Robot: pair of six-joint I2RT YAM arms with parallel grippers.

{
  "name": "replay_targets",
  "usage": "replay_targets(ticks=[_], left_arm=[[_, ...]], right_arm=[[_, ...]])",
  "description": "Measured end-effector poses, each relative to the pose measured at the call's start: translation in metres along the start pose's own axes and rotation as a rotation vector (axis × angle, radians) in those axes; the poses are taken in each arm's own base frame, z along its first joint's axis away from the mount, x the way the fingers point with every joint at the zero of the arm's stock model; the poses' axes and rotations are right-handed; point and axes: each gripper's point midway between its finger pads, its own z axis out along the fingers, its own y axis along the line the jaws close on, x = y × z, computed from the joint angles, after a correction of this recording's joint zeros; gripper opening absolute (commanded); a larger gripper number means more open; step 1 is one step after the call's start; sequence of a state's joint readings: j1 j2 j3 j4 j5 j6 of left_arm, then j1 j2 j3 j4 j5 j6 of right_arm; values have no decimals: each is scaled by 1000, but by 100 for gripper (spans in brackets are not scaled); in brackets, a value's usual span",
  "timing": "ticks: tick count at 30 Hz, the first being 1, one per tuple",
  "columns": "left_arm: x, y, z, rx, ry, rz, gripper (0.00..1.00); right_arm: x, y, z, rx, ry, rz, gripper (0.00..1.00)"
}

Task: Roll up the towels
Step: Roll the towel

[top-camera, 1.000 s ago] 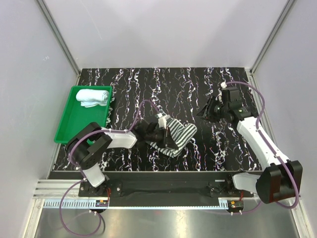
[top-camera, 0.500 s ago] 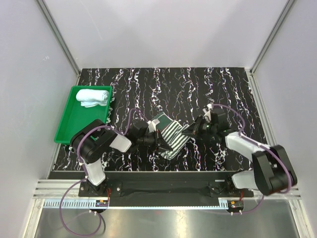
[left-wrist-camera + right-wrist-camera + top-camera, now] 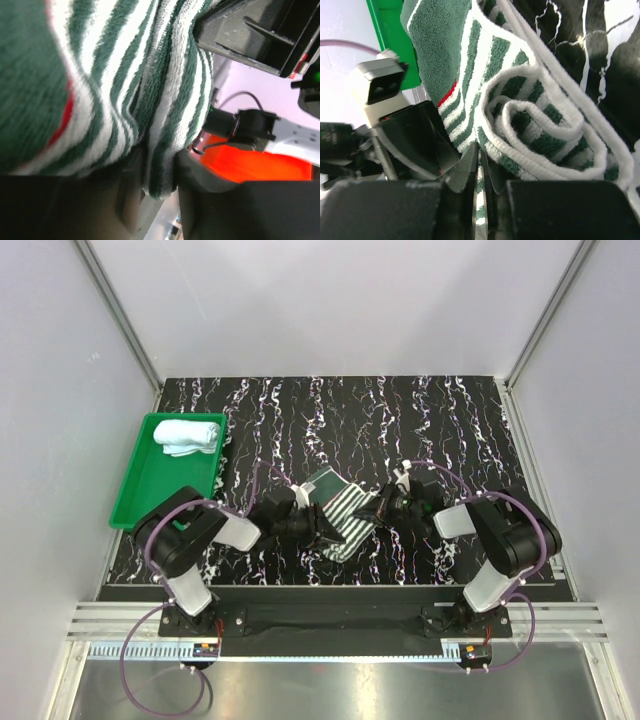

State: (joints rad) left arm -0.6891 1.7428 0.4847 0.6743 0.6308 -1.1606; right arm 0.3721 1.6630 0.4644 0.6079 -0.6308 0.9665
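Note:
The striped towel point(image 3: 342, 508), dark green and white close up, lies bunched and partly rolled at the table's front middle. My left gripper point(image 3: 316, 529) is at its left side. In the left wrist view a hanging fold of the striped towel point(image 3: 161, 165) sits loosely between the parted fingers of the left gripper point(image 3: 160, 192). My right gripper point(image 3: 381, 510) is at the towel's right end. Its jaws point(image 3: 481, 167) are pinched on a thin edge of the towel, beside the coiled layers point(image 3: 540, 125). The white towel point(image 3: 187, 436) lies rolled in the green tray point(image 3: 128, 498).
The tray stands at the table's left edge, and a strip of it point(image 3: 387, 35) shows in the right wrist view. The two arms face each other low over the dark marbled table point(image 3: 330, 420). Grey walls close in the back and both sides.
The right arm swung in from the back right to the towel's right end and its jaws closed on the edge. The left jaws loosened. The towel got narrower and more bunched.

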Motion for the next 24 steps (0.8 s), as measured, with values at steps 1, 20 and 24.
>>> replay_targets(ticks=[1,20,24], left_arm=[[-2,1,-2,-22,-13,14,52],[2,-61,-37,-381,-176,878,76],[20,-50,-23,-442,-119,1049,77]], right_arm=[[0,-1,1,-2,-1,-1,11],[-4,0,14,34,19,-56,10],[-5,2,17,44,27,-66,10]])
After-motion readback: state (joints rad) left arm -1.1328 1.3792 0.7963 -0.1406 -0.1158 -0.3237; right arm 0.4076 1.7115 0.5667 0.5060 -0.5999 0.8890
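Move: The left gripper is at the near-left part of the striped towel, whose middle lies some 6 cm ahead and 2 cm right, about 1 cm lower. The green tray's middle is far off, roughly 41 cm left and 16 cm ahead of the left gripper. From the right gripper, shut on the towel's right side, the towel's middle is about 8 cm left and 1 cm back, also slightly lower. Left fingers open and free the towel, rising about 7 cm forward-left then back-right, while right keeps its pinch. ##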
